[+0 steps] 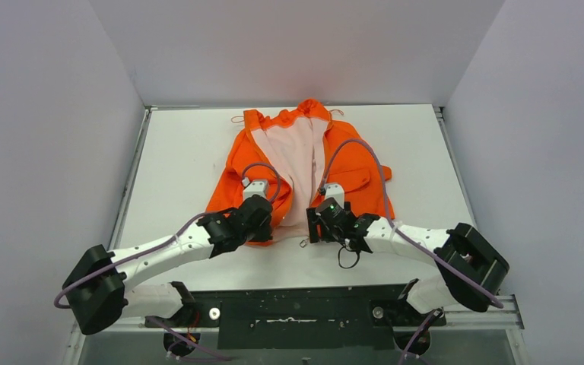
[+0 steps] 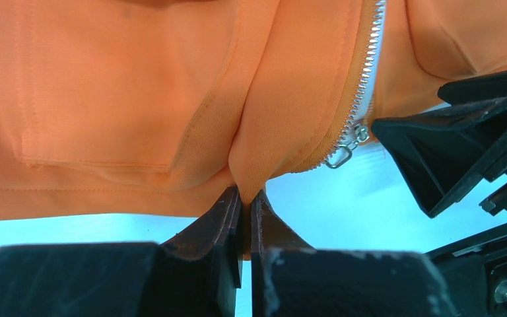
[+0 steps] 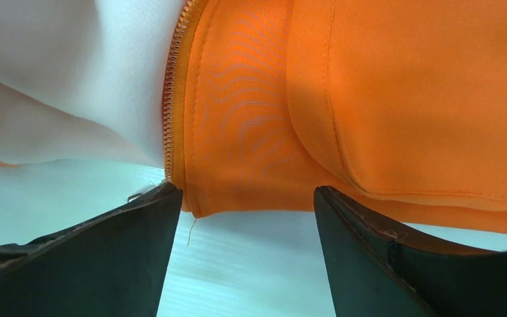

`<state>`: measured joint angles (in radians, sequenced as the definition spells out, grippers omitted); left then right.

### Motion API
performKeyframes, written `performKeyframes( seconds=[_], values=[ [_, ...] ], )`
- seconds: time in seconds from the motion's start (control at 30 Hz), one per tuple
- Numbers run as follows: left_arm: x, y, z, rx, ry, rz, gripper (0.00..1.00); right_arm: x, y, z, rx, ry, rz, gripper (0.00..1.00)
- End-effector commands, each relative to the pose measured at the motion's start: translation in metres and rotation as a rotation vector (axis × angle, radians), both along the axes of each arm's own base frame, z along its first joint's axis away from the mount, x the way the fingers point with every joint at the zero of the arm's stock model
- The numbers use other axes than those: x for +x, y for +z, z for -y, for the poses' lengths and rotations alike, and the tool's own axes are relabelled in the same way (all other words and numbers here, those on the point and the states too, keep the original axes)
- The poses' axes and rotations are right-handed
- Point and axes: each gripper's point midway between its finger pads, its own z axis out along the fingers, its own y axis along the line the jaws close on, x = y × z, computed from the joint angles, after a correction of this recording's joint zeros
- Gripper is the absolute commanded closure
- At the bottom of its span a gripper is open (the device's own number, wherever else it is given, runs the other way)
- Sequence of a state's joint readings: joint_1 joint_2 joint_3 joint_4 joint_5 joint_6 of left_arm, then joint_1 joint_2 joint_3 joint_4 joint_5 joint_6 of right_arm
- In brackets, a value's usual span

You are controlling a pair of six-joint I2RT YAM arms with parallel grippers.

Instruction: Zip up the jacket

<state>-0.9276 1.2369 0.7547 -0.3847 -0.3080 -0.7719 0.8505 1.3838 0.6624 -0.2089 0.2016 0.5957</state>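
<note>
The orange jacket (image 1: 350,163) lies open on the white table (image 1: 175,160), its pale lining (image 1: 300,163) facing up. My left gripper (image 1: 262,223) is at the left front panel's bottom hem. In the left wrist view the left gripper (image 2: 247,195) is shut on a pinched fold of orange hem (image 2: 257,158). The zipper teeth (image 2: 363,72) and the metal pull (image 2: 340,156) hang just right of it. My right gripper (image 1: 319,222) stands open at the right panel's bottom corner. In the right wrist view the right gripper (image 3: 247,198) straddles the hem (image 3: 251,191), beside the zipper edge (image 3: 170,105).
The two grippers sit close together at the jacket's bottom edge; the right one's black body (image 2: 455,139) shows in the left wrist view. Grey walls (image 1: 46,152) enclose the table on three sides. Purple cables (image 1: 365,148) arc over the jacket.
</note>
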Motion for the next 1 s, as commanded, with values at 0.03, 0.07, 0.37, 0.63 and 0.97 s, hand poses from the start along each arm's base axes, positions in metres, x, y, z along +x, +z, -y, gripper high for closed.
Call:
performKeyframes(
  seconds=[0.03, 0.07, 0.37, 0.63, 0.97],
  values=[
    [0.002, 0.008, -0.003, -0.043, -0.012, 0.015, 1.00, 0.020, 0.007, -0.012, 0.020, -0.014, 0.058, 0.27],
    [0.001, 0.007, -0.002, -0.047, -0.015, 0.013, 1.00, 0.020, 0.003, -0.011, 0.009, -0.017, 0.052, 0.28],
    [0.000, 0.005, -0.004, -0.052, -0.021, 0.013, 1.00, 0.012, -0.020, -0.003, -0.034, -0.015, 0.006, 0.41],
    [0.002, 0.005, -0.008, -0.053, -0.013, 0.012, 1.00, 0.003, -0.030, 0.005, -0.047, -0.017, -0.020, 0.67],
    [0.008, 0.009, -0.009, -0.050, -0.010, 0.022, 1.00, 0.008, 0.001, 0.003, -0.011, -0.023, 0.033, 1.00]
  ],
)
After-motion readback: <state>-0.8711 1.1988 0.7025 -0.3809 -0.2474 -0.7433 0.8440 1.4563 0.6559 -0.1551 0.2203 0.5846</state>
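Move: My open right hand already straddles the lower hem corner of the right front: the cloth I want is about 1 cm ahead, 1 cm left and 2 cm below it. The zip slider lies some 3 cm left, level with the hand, with its pull ring roughly 4 cm left and 1 cm back; the right pocket's middle is about 9 cm right and 8 cm farther out. From my left hand, that hem corner is about 12 cm right, 1 cm farther out and 8 cm below. I lower my right hand about 2 cm onto the hem just right of the zip slider, easing barely forward, then shut its fingers from wide open to nearly closed, pinching the bottom of the right front in a fold. My left hand keeps its pinch on the left front's raised hem, drifting about 1.5 cm left, away from the slider, and sinking 1 cm. ##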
